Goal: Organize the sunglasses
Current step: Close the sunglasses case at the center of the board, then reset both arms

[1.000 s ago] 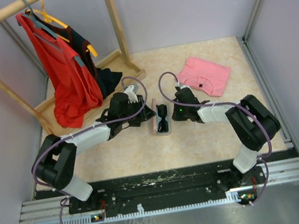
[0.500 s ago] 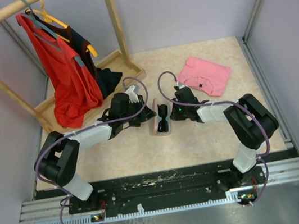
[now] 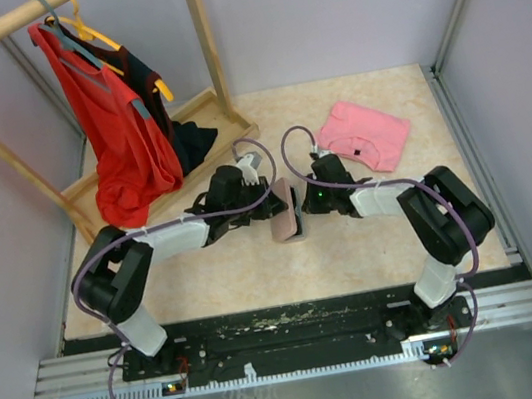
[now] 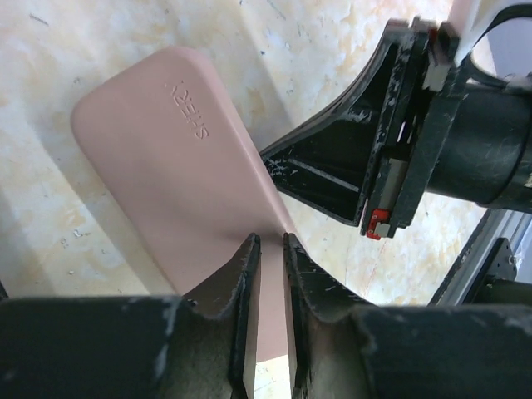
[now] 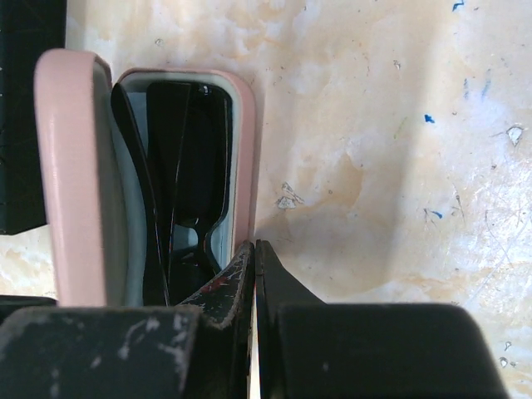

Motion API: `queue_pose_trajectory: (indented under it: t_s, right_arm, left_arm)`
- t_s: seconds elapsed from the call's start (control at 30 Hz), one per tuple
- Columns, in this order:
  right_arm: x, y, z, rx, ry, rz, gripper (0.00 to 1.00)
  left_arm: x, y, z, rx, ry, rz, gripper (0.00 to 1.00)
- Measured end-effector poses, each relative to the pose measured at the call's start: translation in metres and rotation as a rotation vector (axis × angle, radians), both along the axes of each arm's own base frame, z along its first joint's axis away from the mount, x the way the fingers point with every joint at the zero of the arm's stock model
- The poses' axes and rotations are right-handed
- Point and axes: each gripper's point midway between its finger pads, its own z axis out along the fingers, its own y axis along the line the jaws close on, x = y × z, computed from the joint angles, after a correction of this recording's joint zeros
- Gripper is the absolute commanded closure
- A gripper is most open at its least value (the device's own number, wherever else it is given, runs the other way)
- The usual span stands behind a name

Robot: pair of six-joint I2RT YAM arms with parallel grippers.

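The black sunglasses (image 5: 187, 166) lie folded inside the pink case (image 5: 243, 150), whose lid (image 5: 71, 174) stands half raised over them. From above, the lid (image 3: 282, 209) hides most of the sunglasses. My left gripper (image 4: 268, 249) pinches the lid (image 4: 166, 158) at its edge, jaws narrow with pink between them. My right gripper (image 5: 254, 247) is shut and empty, with its tips pressed against the case's right rim near its middle. In the top view, my left gripper (image 3: 271, 203) is at the case's left and my right gripper (image 3: 305, 203) at its right.
A folded pink garment (image 3: 365, 133) lies at the back right. A wooden clothes rack (image 3: 203, 37) stands at the back left with a red garment (image 3: 119, 132) and a black garment (image 3: 191, 142) on hangers. Walls close in both sides.
The pink lid, lying open to the left before, has swung up over the case. My left gripper moved right with it and its jaws narrowed. The right arm stayed put.
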Motion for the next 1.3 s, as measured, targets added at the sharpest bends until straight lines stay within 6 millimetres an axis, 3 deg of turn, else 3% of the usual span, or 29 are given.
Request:
queue_pose_trajectory:
  t_s: [0.23,0.47,0.7,0.87,0.97,1.13,1.23,1.3]
  right_arm:
    - [-0.002,-0.018,0.002,-0.038,-0.039,-0.068,0.99]
    - [-0.003,-0.043,0.029,-0.081,-0.138,-0.146,0.88]
    - [-0.007,-0.059,0.072,-0.081,-0.276,-0.163,0.62]
    - [-0.012,-0.065,0.104,-0.070,-0.363,-0.152,0.50]
    - [-0.021,-0.071,0.125,-0.050,-0.432,-0.145,0.38]
    - [-0.042,-0.088,0.174,-0.026,-0.600,-0.132,0.21]
    - [-0.056,-0.102,0.209,-0.017,-0.716,-0.140,0.18]
    - [-0.069,-0.113,0.230,-0.010,-0.792,-0.154,0.17]
  left_arm:
    - [-0.008,-0.001,-0.018,0.038,0.038,-0.014,0.71]
    - [-0.004,0.006,-0.017,0.082,0.016,0.008,0.64]
    - [0.014,0.027,0.026,0.114,-0.114,0.093,0.47]
    - [0.024,0.067,0.070,0.129,-0.247,0.245,0.31]
    - [0.021,0.092,0.087,0.144,-0.304,0.331,0.28]
    - [-0.004,0.136,0.111,0.135,-0.399,0.435,0.13]
    - [-0.017,0.153,0.131,0.092,-0.466,0.470,0.00]
    - [-0.028,0.166,0.143,0.050,-0.511,0.498,0.00]
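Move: The left fingertips are at the outer face of the half-shut lid of the sunglasses case, whose middle lies about 4 cm to their right, level fore-and-aft and some 5 cm below. The black case stands about 8 cm to that hand's left and 6 cm ahead, some 6 cm lower. The right hand, shut and low beside the case's right wall, has the middle of the case about 4 cm to its left; the folded pink shirt lies roughly 18 cm ahead and 16 cm to its right. The left hand, already at the leaning lid, presses it down about 2 cm to close it, then lifts off and swings away to its left and up over the black case, about 16 cm each way, opening wide while the wrist tilts up and turns counter-clockwise. The right hand slides off rightwards from the case's right wall and then climbs over 20 cm while drawing back about 7 cm, its shut fingers opening wide and tipping up some 45 degrees. ##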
